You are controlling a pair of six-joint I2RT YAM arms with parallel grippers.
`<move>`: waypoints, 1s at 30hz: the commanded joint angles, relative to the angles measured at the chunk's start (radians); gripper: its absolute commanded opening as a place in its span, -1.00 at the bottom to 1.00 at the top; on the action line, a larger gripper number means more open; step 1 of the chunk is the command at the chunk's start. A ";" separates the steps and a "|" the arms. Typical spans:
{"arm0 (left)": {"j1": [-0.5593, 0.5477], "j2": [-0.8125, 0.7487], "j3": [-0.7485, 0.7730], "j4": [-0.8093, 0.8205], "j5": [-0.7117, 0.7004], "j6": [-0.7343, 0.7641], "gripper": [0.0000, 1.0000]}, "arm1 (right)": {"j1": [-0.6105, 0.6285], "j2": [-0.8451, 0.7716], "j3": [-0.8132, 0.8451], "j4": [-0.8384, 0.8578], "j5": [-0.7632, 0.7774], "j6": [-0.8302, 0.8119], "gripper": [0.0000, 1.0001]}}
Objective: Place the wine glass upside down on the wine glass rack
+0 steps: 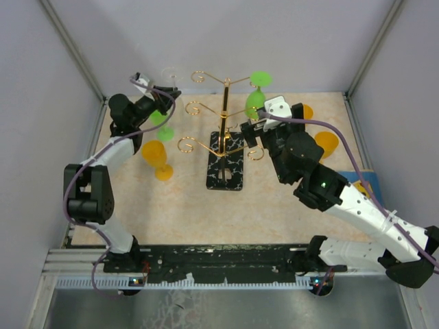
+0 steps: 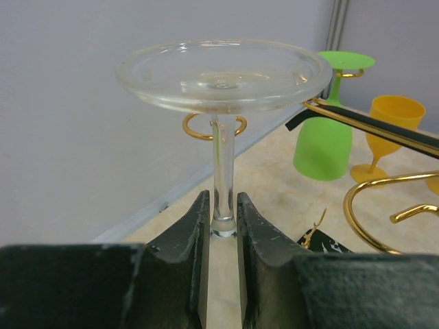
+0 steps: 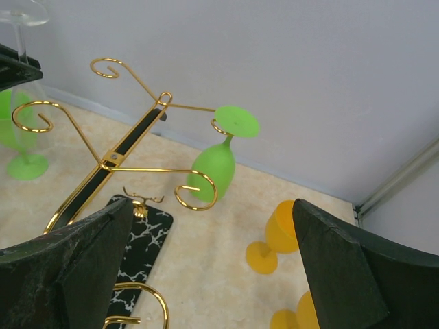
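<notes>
My left gripper (image 2: 223, 221) is shut on the stem of a clear wine glass (image 2: 223, 72) and holds it upside down, foot uppermost. Its bowl is hidden below the fingers. In the top view this gripper (image 1: 162, 96) is raised left of the wine glass rack (image 1: 225, 103), a gold wire stand on a black veined base (image 1: 225, 171). One gold curl (image 2: 212, 127) shows just behind the stem. A green glass (image 1: 256, 96) hangs upside down from a far right arm. My right gripper (image 1: 252, 141) is open and empty beside the rack's right arms (image 3: 195, 188).
A green glass (image 1: 164, 130) and an orange glass (image 1: 156, 159) stand on the table left of the rack. Orange glasses (image 1: 326, 144) stand at the right (image 3: 280, 233). Grey walls close in the back and both sides.
</notes>
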 commanded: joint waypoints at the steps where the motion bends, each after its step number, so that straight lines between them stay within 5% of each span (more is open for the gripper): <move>1: -0.014 0.042 -0.010 0.093 0.059 0.006 -0.99 | 0.000 -0.003 0.005 0.025 0.016 -0.012 0.99; 30: -0.091 0.295 0.206 0.154 0.220 0.002 -1.00 | 0.000 -0.015 -0.018 0.015 0.046 -0.027 0.98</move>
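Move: The left hand holds the clear glass upside down by its stem. The rack's empty far-left hook is about 6 cm ahead of it, 7 cm to its right and 3 cm lower. The middle-left hook sits some 11 cm nearer than that one, the hanging green glass about 20 cm to its right. The upright green glass stands level with the hand, 7 cm to its left, well below. From the right hand the far-left hook is roughly 25 cm ahead, 22 cm left, 12 cm lower. Keeping its pinch on the stem, the left hand carries the inverted clear glass right and down towards the rack's far-left hook, about 6 cm each way with a slight reach forward, the foot of the glass staying uppermost. Most of the sinking comes early, then the hand runs on nearly level to the right to the near side of the hook, while the wrist swings some 15 degrees clockwise. ##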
